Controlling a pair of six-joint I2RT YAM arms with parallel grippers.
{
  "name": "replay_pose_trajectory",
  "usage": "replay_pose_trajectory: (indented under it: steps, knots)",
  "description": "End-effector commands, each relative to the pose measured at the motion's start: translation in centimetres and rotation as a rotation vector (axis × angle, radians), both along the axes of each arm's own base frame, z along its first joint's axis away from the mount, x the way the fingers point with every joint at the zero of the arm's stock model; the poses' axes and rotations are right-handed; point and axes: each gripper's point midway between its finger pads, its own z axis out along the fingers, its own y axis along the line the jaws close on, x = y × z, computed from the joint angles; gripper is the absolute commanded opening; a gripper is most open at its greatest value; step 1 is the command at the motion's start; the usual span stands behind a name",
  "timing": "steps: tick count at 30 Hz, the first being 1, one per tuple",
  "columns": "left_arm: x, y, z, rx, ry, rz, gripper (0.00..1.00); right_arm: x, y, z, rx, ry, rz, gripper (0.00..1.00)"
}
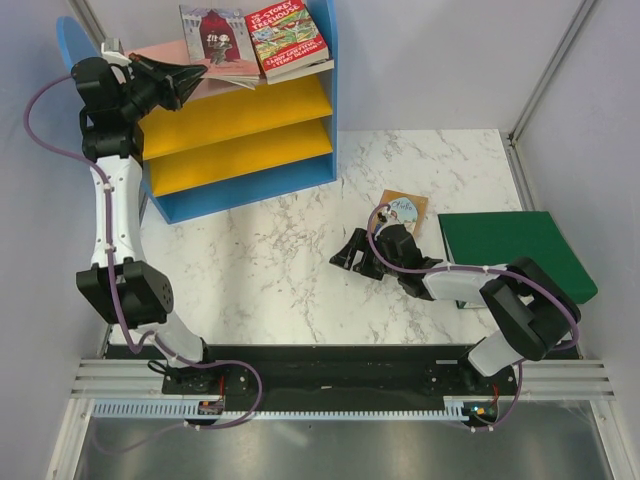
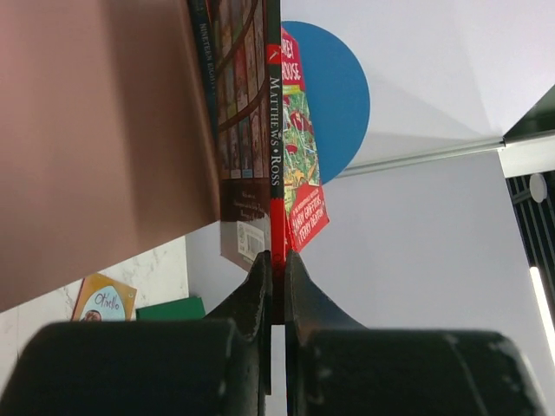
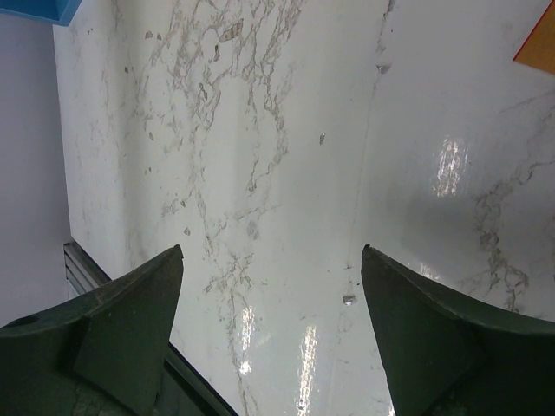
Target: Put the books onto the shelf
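The shelf [image 1: 322, 110] has blue sides, a pink top board [image 1: 160, 52] and yellow lower boards. Two books lie on its top: a pink-red cover [image 1: 218, 38] over a small stack, and the red Treehouse book [image 1: 288, 40] to its right. My left gripper [image 1: 197, 77] is shut on the near edge of the pink-red book. In the left wrist view its jaws [image 2: 276, 262] pinch that book's red spine [image 2: 275, 165], with a dark blue spine [image 2: 206, 78] beside it. A tan book [image 1: 402, 212] lies flat on the table. My right gripper [image 1: 345, 258] hangs open and holds nothing, left of that book.
A large green binder [image 1: 510, 250] lies at the right of the marble table [image 1: 260, 260], under my right arm. The right wrist view shows bare marble [image 3: 277, 156] between the open fingers, the shelf's blue corner [image 3: 35, 9] and an orange book corner [image 3: 542, 39].
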Motion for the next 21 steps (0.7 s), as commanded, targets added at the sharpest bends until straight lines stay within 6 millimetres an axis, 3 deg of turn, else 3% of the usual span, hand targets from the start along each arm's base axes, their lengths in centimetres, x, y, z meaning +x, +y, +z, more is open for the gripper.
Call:
replay_pose_trajectory:
  steps: [1, 11, 21]
  knots:
    - [-0.4, 0.0, 0.5, 0.027, -0.017, -0.01, 0.04, 0.0, 0.2, 0.0, 0.019, -0.005, 0.008, 0.9]
    - [0.8, 0.3, -1.3, 0.023, 0.061, -0.014, 0.2, -0.1, 0.3, 0.1, 0.023, -0.004, 0.011, 0.91]
    - [2.1, 0.5, -2.0, 0.016, 0.086, -0.024, 0.27, -0.2, 0.3, -0.1, 0.022, 0.001, 0.013, 0.91]
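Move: The left gripper holds the book by the near end of its spine; its middle is about 8 cm ahead, 5 cm right and 3 cm higher, the far end raised. Its place on the pink shelf top lies some 9 cm ahead, 5 cm right and 4 cm below. The Treehouse stack is about 8 cm ahead and 17 cm right, near hand height. From the idle right gripper that place is roughly 28 cm ahead, 23 cm left and 38 cm up. Let the book's raised far end down onto the shelf top beside the Treehouse stack: ease the left gripper about 1 cm down and 1 cm forward, tipping it barely, and part the fingers slowly to about a quarter open. Stay at the near corner of the spine, with that corner still between the fingertips. ##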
